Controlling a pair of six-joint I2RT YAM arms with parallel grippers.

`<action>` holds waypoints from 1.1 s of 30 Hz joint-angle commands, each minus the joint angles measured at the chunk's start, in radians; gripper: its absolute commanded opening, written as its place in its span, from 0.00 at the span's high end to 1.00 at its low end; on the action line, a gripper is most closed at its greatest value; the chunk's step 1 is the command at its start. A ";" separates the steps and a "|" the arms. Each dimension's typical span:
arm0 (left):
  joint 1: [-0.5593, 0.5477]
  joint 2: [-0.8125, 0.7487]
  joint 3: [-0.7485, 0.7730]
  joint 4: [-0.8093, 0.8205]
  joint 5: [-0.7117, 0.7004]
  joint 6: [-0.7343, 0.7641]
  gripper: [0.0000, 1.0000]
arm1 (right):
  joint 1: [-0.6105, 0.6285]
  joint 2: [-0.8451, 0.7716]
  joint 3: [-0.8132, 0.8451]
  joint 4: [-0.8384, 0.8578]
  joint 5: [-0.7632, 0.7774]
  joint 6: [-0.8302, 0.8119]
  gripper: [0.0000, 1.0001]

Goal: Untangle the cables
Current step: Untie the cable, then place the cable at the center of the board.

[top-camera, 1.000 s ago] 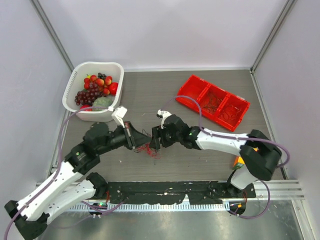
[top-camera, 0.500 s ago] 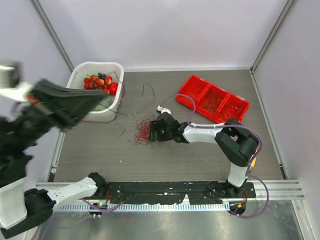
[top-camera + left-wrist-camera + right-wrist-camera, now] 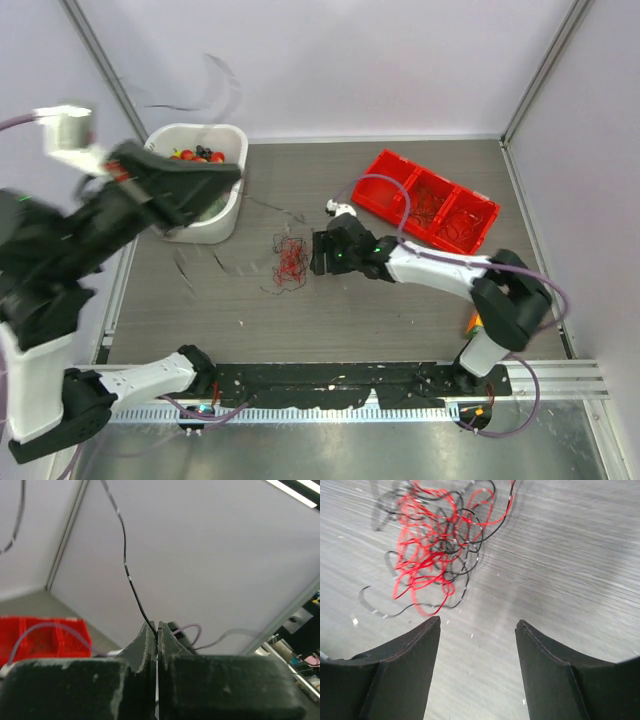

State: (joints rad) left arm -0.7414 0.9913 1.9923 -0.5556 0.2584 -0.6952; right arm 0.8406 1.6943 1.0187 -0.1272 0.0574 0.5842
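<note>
The cables [image 3: 290, 258] lie on the table as a small tangle of thin red and black wires. They show at the top left of the right wrist view as the cables [image 3: 435, 535]. My right gripper [image 3: 318, 252] sits just right of the tangle, low over the table. In its own view the right gripper [image 3: 477, 622] is open, with bare tabletop between its fingers. My left gripper [image 3: 235, 172] is raised high at the left, above the basket. The left gripper [image 3: 157, 625] is shut on one thin black cable [image 3: 125, 555], which curves up from its tips.
A white basket [image 3: 205, 232] of fruit stands at the back left, partly covered by the raised left arm. A red divided tray [image 3: 386, 160] holding more wires lies at the back right. Blurred dark strands [image 3: 215, 75] wave in the air near the back wall.
My left arm has swung up from the table to high at the left, taking a black cable with it. The right gripper has let the tangle lie and stays beside it.
</note>
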 commanded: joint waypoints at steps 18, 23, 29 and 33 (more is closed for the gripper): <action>-0.246 0.378 -0.753 0.190 -0.119 -0.081 1.00 | -0.245 -0.880 -0.058 -0.509 0.544 -0.061 0.34; -0.285 0.524 -0.800 0.233 -0.128 -0.095 1.00 | -0.247 -0.880 -0.049 -0.512 0.556 -0.083 0.34; -0.293 0.587 -0.860 0.258 -0.150 -0.087 1.00 | -0.248 -0.820 -0.071 -0.546 0.457 -0.035 0.34; -0.294 0.573 -0.931 0.310 -0.133 -0.093 0.91 | -0.250 -0.751 -0.124 -0.562 0.230 0.041 0.34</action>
State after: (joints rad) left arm -1.0302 1.5948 1.1046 -0.3447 0.1383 -0.8021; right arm 0.5930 0.8913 0.9390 -0.6624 0.4793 0.5468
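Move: The left hand, high up with the black cable in its shut fingers, is bound for bare table about 8 cm ahead, 20 to its right and 62 below. The red tangle lies some 18 cm ahead of that hand and 4 right; the red tray about 33 ahead and 41 right. From the open right hand, the bare spot is roughly 12 cm back and 10 right, the tangle 7 left and 1 back, both about 6 below. Left swoops some 50 cm down and right, still pinching the black cable; open right hand withdraws rightward, upward. ##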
